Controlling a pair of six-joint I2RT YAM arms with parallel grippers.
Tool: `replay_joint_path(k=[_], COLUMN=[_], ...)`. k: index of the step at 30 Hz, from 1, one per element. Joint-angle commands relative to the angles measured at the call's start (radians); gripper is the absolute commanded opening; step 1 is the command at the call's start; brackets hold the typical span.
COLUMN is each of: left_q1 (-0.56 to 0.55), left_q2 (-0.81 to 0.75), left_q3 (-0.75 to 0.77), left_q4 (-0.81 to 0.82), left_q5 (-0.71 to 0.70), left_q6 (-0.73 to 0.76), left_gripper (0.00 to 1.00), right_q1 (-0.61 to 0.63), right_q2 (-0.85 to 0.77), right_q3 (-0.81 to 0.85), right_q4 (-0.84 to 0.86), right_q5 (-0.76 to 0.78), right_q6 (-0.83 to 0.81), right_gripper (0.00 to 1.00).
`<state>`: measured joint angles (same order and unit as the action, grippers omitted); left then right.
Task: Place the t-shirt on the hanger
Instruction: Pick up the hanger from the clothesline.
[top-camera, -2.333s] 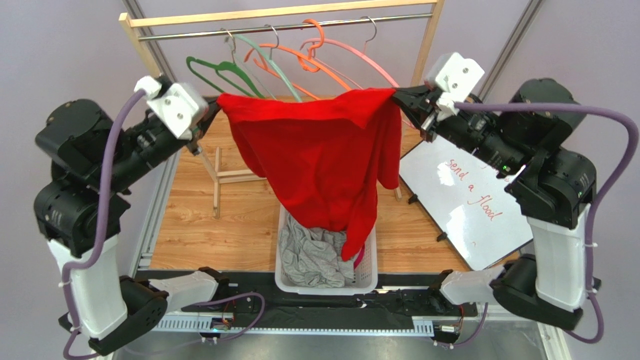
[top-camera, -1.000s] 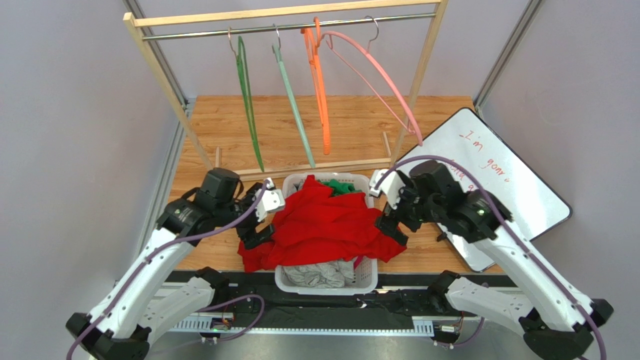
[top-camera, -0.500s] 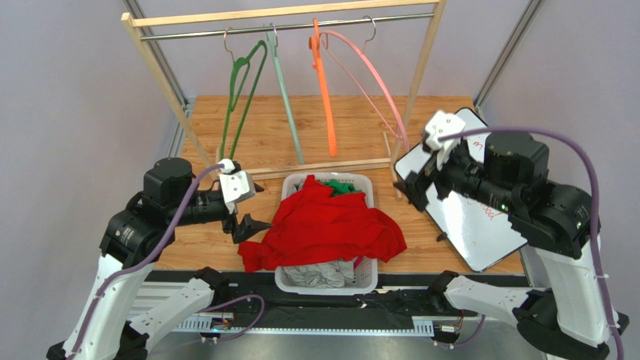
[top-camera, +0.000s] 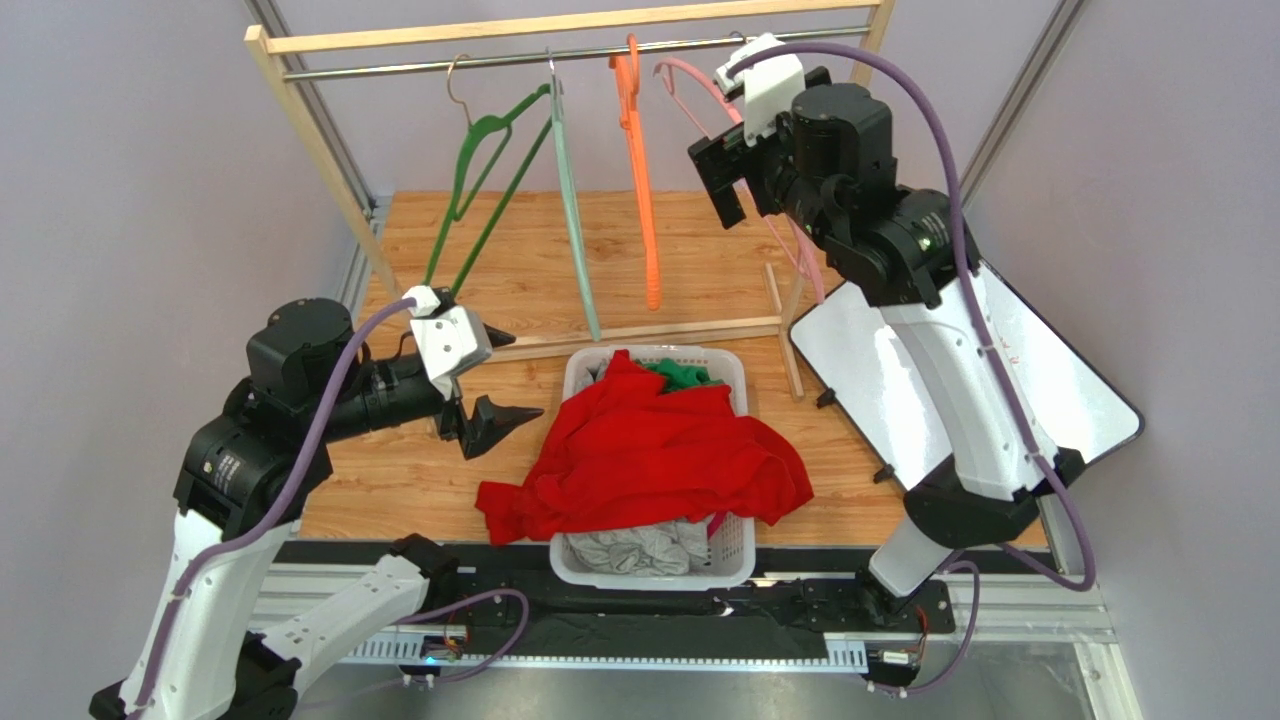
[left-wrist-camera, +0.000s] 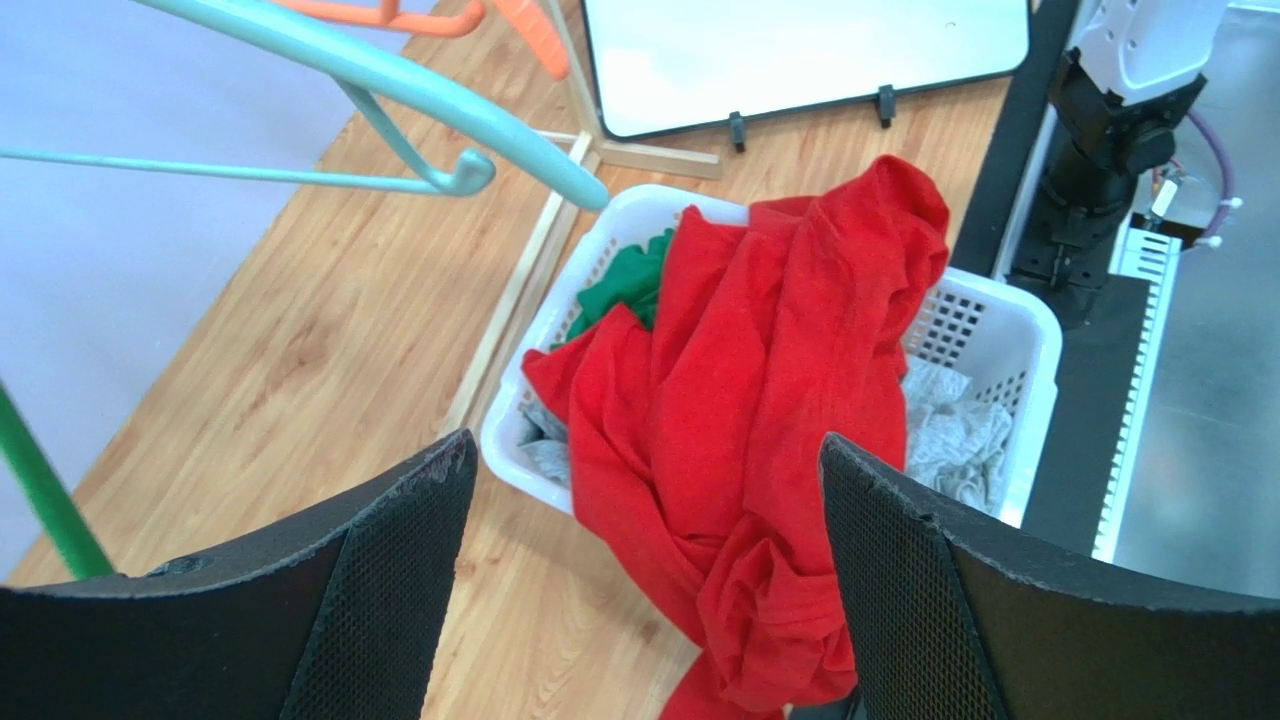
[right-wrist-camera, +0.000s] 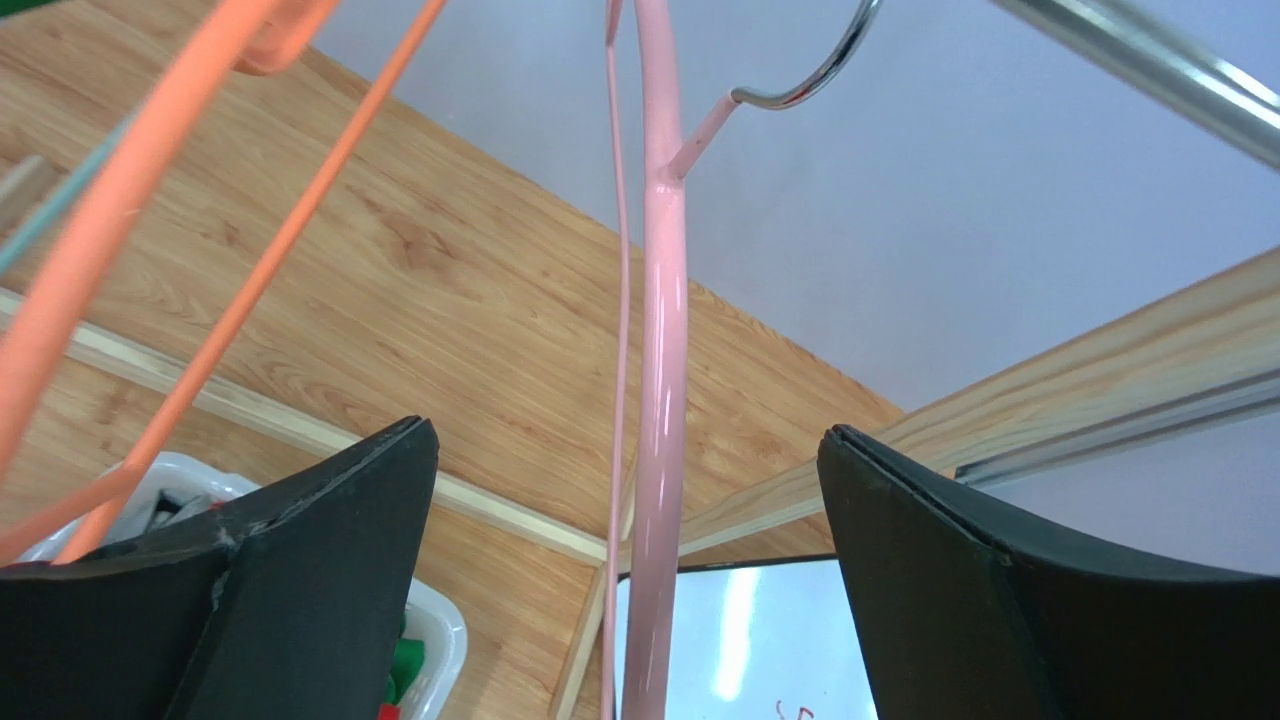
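The red t-shirt (top-camera: 661, 458) lies crumpled over the white basket, one end spilling onto the floor at its left; the left wrist view shows the t-shirt (left-wrist-camera: 766, 405) below and ahead. My left gripper (top-camera: 516, 378) hovers open left of the basket, nothing between its fingers (left-wrist-camera: 643, 450). My right gripper (top-camera: 718, 180) is raised to the rail and open. The pink hanger (right-wrist-camera: 658, 375) hangs between its jaws without touching them. From above, the pink hanger (top-camera: 679, 71) is partly hidden behind that arm.
The basket (top-camera: 579, 558) also holds a grey garment (top-camera: 631, 543) and a green one (top-camera: 684, 372). Orange (top-camera: 643, 180), mint (top-camera: 574, 210) and dark green (top-camera: 481, 180) hangers hang from the wooden rack (top-camera: 556, 27). A whiteboard (top-camera: 962, 375) leans at right.
Both grippers held the t-shirt spread high earlier; it now lies on the basket. In the last half second the right arm rose from beside the whiteboard to the pink hanger; the left barely shifted.
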<state>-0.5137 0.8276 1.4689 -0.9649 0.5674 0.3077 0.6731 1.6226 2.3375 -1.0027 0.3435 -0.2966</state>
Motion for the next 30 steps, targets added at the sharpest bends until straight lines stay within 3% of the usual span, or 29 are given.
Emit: replay_joint_path(k=[1, 3, 7, 10, 13, 15, 16, 22, 27, 30], left_q1=[0.004, 0.004, 0.004, 0.004, 0.004, 0.004, 0.004, 0.004, 0.004, 0.004], left_q2=[-0.010, -0.010, -0.008, -0.007, -0.001, 0.002, 0.007, 0.008, 0.011, 0.013], left_q3=[0.019, 0.024, 0.022, 0.011, 0.010, 0.011, 0.016, 0.021, 0.019, 0.021], left_q4=[0.043, 0.037, 0.037, 0.043, 0.043, 0.042, 0.041, 0.032, 0.028, 0.020], left_q5=[-0.031, -0.040, -0.058, -0.064, -0.067, -0.069, -0.069, -0.081, -0.103, -0.113], left_q6=[-0.012, -0.002, 0.013, 0.021, 0.022, 0.027, 0.028, 0.033, 0.039, 0.048], left_gripper=[0.89, 0.89, 0.88, 0.88, 0.88, 0.88, 0.88, 0.88, 0.88, 0.88], right_q1=[-0.076, -0.099, -0.132, -0.135, -0.135, -0.135, -0.138, -0.173, -0.201, -0.208], right_q2=[0.034, 0.042, 0.002, -0.095, -0.139, -0.119, -0.113, -0.089, -0.115, -0.171], right_q3=[0.026, 0.020, -0.059, -0.245, -0.345, -0.337, -0.334, -0.322, -0.389, -0.512], right_q4=[0.078, 0.076, 0.122, 0.272, 0.343, 0.345, 0.345, 0.366, 0.430, 0.562], right_q5=[0.046, 0.000, -0.162, -0.287, -0.360, -0.351, -0.345, -0.357, -0.399, -0.408], right_q6=[0.002, 0.013, 0.030, -0.007, -0.039, -0.044, -0.049, -0.053, -0.026, -0.010], right_gripper=[0.97, 0.91, 0.68, 0.56, 0.51, 0.41, 0.29, 0.01, 0.00, 0.00])
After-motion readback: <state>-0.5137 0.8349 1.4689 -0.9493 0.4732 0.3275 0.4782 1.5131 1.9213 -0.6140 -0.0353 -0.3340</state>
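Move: From the right hand, open and pointing forward, the pink hanger's middle is about 8 cm ahead, 1 cm left and 2 cm lower; its near arm runs back between the spread fingers. The orange hanger hangs roughly 13 cm left and 8 cm ahead, the teal one some 22 cm left and 8 cm ahead, both about 4 cm lower. From the idle left hand the pink hanger is about 28 cm ahead, 25 cm right and 6 cm higher. The right fingers shut from wide open and pinch the pink hanger's near arm, just short of its neck. The hand first pushes forward about 4 cm, sinking and edging right, then dips lower while easing back and swinging left, and finally noses forward again over the last 2 cm, turned about 10 degrees counter-clockwise. ##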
